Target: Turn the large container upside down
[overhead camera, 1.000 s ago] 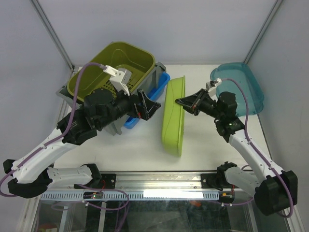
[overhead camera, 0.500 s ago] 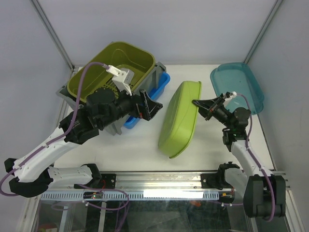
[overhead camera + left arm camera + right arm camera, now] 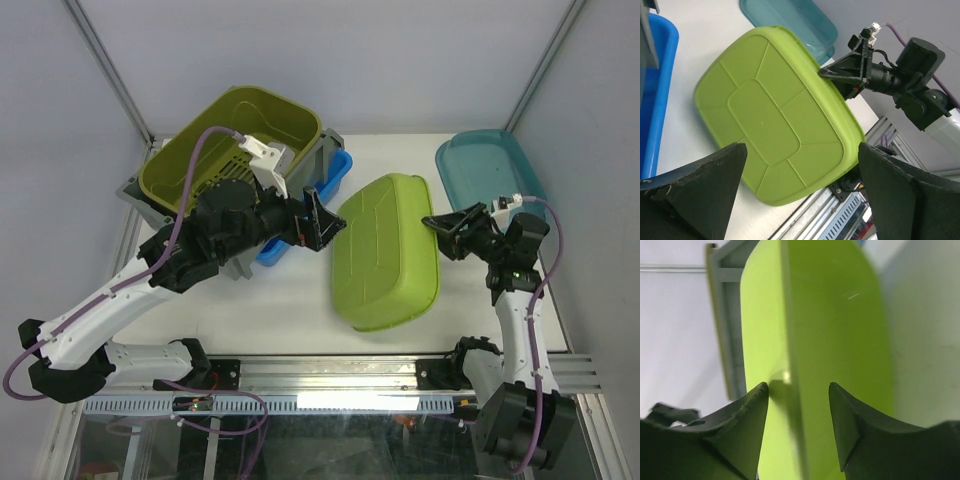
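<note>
A grey crate stands at the back left, mostly hidden under an olive-green basket (image 3: 200, 150) and a blue tub (image 3: 338, 168). My left gripper (image 3: 326, 222) hovers open just right of it, nothing between its fingers (image 3: 801, 150). The large container, a lime-green tub (image 3: 385, 250), is tilted on its edge in the middle of the table, its ribbed underside (image 3: 770, 110) facing up and left. My right gripper (image 3: 440, 232) is at that tub's right edge. Its jaws stand apart on either side of the tub's rim (image 3: 798, 386), with gaps showing.
A teal tub (image 3: 490, 175) sits at the back right corner, behind the right gripper. The aluminium rail (image 3: 330, 375) runs along the near table edge. White enclosure walls close in the left, back and right sides.
The lime-green tub has tipped from standing on its long edge to leaning over at a tilt. My right gripper has opened and swung right. The left arm shifted slightly right.
</note>
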You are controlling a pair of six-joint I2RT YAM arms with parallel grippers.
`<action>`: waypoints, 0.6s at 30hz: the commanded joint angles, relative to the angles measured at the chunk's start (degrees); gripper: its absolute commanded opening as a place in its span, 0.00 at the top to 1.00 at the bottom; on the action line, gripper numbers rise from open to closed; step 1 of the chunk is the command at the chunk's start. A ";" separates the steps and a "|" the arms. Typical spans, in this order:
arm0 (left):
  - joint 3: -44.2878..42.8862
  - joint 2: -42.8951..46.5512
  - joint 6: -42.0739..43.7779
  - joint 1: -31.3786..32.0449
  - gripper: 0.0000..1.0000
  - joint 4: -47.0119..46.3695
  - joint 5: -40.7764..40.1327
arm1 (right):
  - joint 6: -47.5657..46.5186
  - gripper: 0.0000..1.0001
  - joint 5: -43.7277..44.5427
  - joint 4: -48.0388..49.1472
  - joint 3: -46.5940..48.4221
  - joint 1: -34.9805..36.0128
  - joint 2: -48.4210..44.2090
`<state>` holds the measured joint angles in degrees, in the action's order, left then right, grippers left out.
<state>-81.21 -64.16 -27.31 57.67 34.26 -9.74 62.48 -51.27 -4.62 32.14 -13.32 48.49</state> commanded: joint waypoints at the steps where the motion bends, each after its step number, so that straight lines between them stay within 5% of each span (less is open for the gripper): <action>1: -1.61 -0.62 0.90 -0.10 0.01 -2.88 2.98 | -19.29 0.44 6.43 -21.61 3.26 -0.39 2.59; 13: -0.33 -2.33 0.55 -0.10 0.01 -2.98 3.70 | -31.25 0.23 30.95 -34.62 16.42 -0.41 0.90; 14: -0.16 -2.67 0.48 -0.10 0.01 -2.97 3.98 | -31.88 0.12 32.54 -35.69 17.87 -0.39 0.45; 18: 1.85 -4.19 0.33 1.02 0.01 -2.98 4.35 | -34.86 0.09 31.47 -38.56 22.65 0.05 -0.37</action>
<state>-80.95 -67.26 -27.35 57.71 33.52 -7.01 32.73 -22.37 -39.81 49.36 -13.63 49.84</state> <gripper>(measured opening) 0.990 0.908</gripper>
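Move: Leaning with its bottom up and to the left, the large green container has its middle some 8 cm left of the right hand, 3 cm back and 9 cm below; the hand is at its raised right edge, fingers already half open. The teal tray lies about 15 cm right and 12 cm ahead of that hand, the blue bin about 30 cm left and 7 cm ahead. From the left hand, the container is roughly 13 cm right, 3 cm ahead and 24 cm down. Sinking about 8 cm beside the container's raised right edge while drifting right, the right hand then swings right and climbs back some 5 cm, ending clear of the container and about 7 cm right of its start. It rolls about 35 degrees, left side down, as its fingers open from half to nearly full. The open left hand eases a couple of centimetres right and down, touching nothing. ##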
